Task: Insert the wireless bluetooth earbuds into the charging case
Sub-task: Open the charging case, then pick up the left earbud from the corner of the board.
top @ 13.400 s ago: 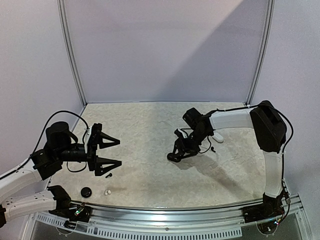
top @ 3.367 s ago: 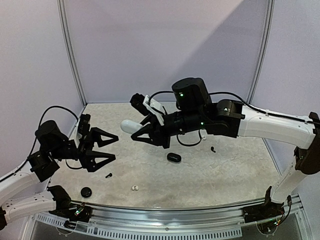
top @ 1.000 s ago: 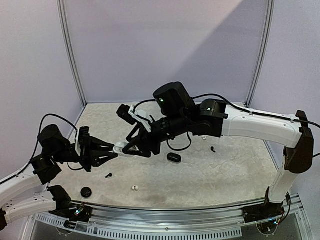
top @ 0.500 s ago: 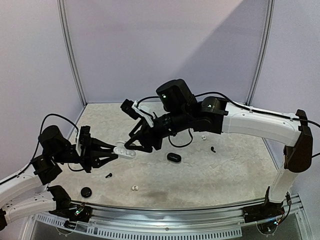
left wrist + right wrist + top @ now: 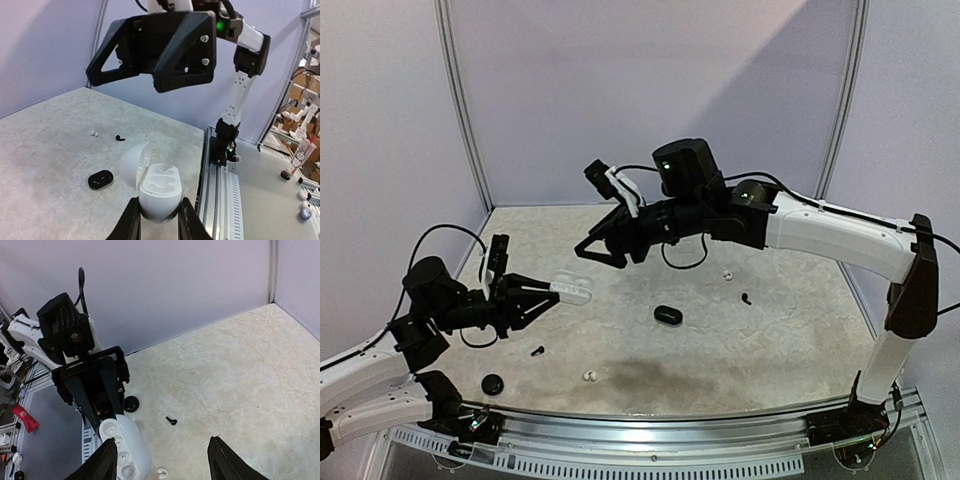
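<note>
The white charging case (image 5: 159,192) has its lid (image 5: 131,164) swung open, and its two earbud wells show empty. My left gripper (image 5: 159,209) is shut on its lower body and holds it above the table (image 5: 572,290). My right gripper (image 5: 600,254) hangs open and empty, higher up and to the right of the case, apart from it. In the right wrist view the case (image 5: 126,450) sits by the left finger (image 5: 103,463). A black earbud (image 5: 537,350) and a white earbud (image 5: 588,376) lie on the table below the case. Another white earbud (image 5: 727,275) and black earbud (image 5: 746,298) lie at the right.
A closed black case (image 5: 667,314) lies mid-table, also seen in the left wrist view (image 5: 100,179). A round black object (image 5: 493,383) sits near the front left edge. The metal rail (image 5: 650,415) runs along the table's front edge, and pale walls close in the back and sides.
My right gripper has let go of the white case, widened, and risen up and to the right. My left gripper keeps hold of the case and has lifted it slightly.
</note>
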Controlling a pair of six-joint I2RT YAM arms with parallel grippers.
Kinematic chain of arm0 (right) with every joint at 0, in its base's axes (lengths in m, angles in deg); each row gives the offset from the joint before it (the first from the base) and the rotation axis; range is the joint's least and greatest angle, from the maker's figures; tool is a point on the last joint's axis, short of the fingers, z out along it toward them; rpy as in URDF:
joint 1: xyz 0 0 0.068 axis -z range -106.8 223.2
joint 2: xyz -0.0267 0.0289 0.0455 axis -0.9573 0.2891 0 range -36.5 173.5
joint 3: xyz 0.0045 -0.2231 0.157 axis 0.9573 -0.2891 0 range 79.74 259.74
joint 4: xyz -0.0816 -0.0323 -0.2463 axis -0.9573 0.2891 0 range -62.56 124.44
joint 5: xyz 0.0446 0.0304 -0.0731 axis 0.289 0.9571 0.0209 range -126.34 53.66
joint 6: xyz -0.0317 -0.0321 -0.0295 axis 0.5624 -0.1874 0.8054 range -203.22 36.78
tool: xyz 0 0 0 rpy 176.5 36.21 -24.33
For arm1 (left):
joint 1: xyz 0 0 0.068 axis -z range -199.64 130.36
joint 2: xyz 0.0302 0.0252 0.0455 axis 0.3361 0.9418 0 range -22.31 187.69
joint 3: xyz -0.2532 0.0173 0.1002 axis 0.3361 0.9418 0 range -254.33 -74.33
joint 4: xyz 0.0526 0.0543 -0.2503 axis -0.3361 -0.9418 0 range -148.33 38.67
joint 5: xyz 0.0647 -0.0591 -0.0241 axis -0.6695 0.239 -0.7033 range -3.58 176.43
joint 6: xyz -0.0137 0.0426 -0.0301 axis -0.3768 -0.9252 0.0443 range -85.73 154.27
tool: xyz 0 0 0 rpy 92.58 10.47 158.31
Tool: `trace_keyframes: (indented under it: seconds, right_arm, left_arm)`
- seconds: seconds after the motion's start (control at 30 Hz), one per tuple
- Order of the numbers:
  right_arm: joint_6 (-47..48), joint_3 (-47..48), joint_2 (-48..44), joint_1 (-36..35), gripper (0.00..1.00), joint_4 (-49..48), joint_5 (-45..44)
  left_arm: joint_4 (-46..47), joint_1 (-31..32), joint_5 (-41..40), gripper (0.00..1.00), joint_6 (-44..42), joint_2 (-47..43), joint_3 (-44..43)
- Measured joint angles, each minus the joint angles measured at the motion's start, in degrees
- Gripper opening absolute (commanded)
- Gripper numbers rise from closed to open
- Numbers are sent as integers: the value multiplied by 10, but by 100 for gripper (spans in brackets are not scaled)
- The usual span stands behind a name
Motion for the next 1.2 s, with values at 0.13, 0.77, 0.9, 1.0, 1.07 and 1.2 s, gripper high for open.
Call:
trace_keyframes:
  seconds: [0.13,0.77,0.9,1.0,1.07,1.2]
  right_arm:
    - [-34,-37,-13,25,54,-34,-35]
    - [-69,66,293,-78,34,114,-144]
    - [-65,69,304,-87,29,133,-143]
    - [-63,73,306,-88,28,137,-143]
    - [-61,73,306,-88,28,139,-141]
    - [-59,72,306,-89,27,141,-129]
  left_arm:
    - [-4,-34,-48,0,35,-2,0]
    - [-60,-155,-150,0,85,-56,0]
    - [-60,-155,-149,0,85,-57,1]
    - [-60,-155,-148,0,85,-57,1]
    - [-60,-156,-148,0,85,-57,1]
    - [-59,-156,-146,0,85,-57,1]
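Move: Nearly straight below the right hand, some 32 cm down, the pair of white earbuds lies about 5 cm nearer the base and 3 cm to its left. The open white case, already in the left fingers, sits about 5 cm back, 3 cm left and 7 cm below the right hand. The black earbud lies roughly 11 cm left of the white pair and 6 cm farther out. From the left hand, the white earbuds are level fore and aft, some 3 cm right and 26 cm down. Swinging the open case clear, the left hand keeps its grip and carries it about 8 cm forward and as far left, turning some 30 degrees counter-clockwise, then holds. The right hand first reaches out a little, then plunges about 29 cm while drawing back towards the white earbuds, tipping its fingers down and narrowing them without shutting. ##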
